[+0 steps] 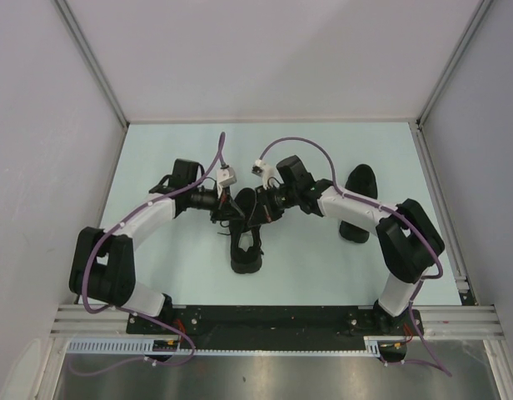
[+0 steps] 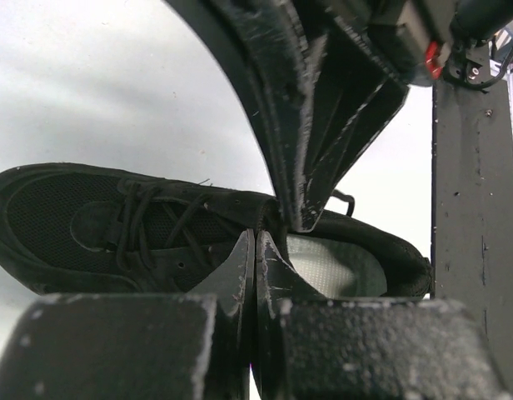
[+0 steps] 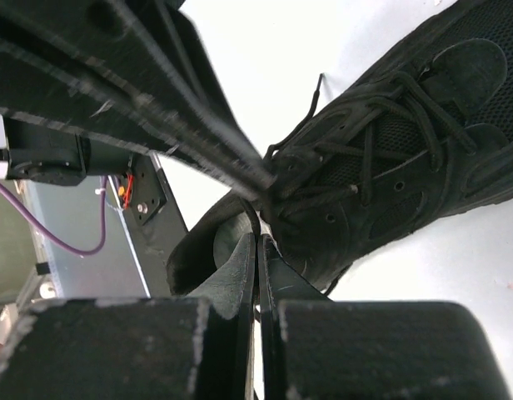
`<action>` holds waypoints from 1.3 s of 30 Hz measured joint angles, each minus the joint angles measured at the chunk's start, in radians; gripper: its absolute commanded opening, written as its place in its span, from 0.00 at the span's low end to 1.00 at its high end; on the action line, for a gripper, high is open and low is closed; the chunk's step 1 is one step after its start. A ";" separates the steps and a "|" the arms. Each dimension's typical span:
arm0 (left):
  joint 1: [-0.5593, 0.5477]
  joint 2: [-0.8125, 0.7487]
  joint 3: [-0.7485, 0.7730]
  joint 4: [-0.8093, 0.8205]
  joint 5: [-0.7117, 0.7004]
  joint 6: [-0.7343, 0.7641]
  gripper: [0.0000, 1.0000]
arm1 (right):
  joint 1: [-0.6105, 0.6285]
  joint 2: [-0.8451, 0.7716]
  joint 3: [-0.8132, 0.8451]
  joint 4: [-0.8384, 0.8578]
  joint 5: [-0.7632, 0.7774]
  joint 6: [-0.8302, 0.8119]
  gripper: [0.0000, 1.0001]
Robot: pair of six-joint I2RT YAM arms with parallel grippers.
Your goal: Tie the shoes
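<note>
A black low-top shoe (image 1: pixel 246 248) lies in the middle of the table, heel toward the arm bases. Its crossed laces (image 2: pixel 148 221) and pale insole (image 2: pixel 327 265) show in the left wrist view. My left gripper (image 1: pixel 228 212) (image 2: pixel 255 240) is shut just above the shoe's throat, and no lace shows between its tips. Opposite it, my right gripper (image 1: pixel 261 208) (image 3: pixel 258 240) is shut on a thin black lace (image 3: pixel 251 213) that curls up from its tips by the shoe (image 3: pixel 406 158). The two grippers nearly touch tip to tip over the shoe.
A second black shoe (image 1: pixel 357 202) lies at the right, behind the right arm's forearm. The black base plate (image 2: pixel 473 208) and metal rail (image 1: pixel 273 317) run along the near edge. White walls (image 1: pixel 40 125) enclose the table.
</note>
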 measured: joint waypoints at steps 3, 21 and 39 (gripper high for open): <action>0.000 -0.008 -0.010 0.001 0.002 -0.005 0.00 | 0.000 0.016 0.000 0.021 0.000 0.028 0.00; 0.000 -0.017 -0.014 -0.053 0.030 0.010 0.00 | -0.021 0.037 0.000 0.089 0.000 0.127 0.00; 0.047 -0.008 0.056 -0.114 0.048 0.003 0.35 | -0.017 0.053 0.000 0.125 0.017 0.089 0.00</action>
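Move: The top of the shoe's lacing is about 1 cm ahead of the left gripper and 2 cm below it. From the right gripper it is roughly 3 cm ahead, 1 cm to its left and 2 cm below. Counted from the left gripper, the shoe's foot opening is some 6 cm back and 4 cm lower, its toe about 8 cm ahead and 5 cm lower, and a loose lace end sticks out about 6 cm left and 4 cm back. Keep the right gripper shut on its lace and ease it forward about 2 cm, slightly left, over the throat of the shoe. Meanwhile draw the shut left gripper back about 1.5 cm across it, pause, then open the left fingers about a third to let go of the lace while lifting 1.5 cm and coming forward about 1 cm. ##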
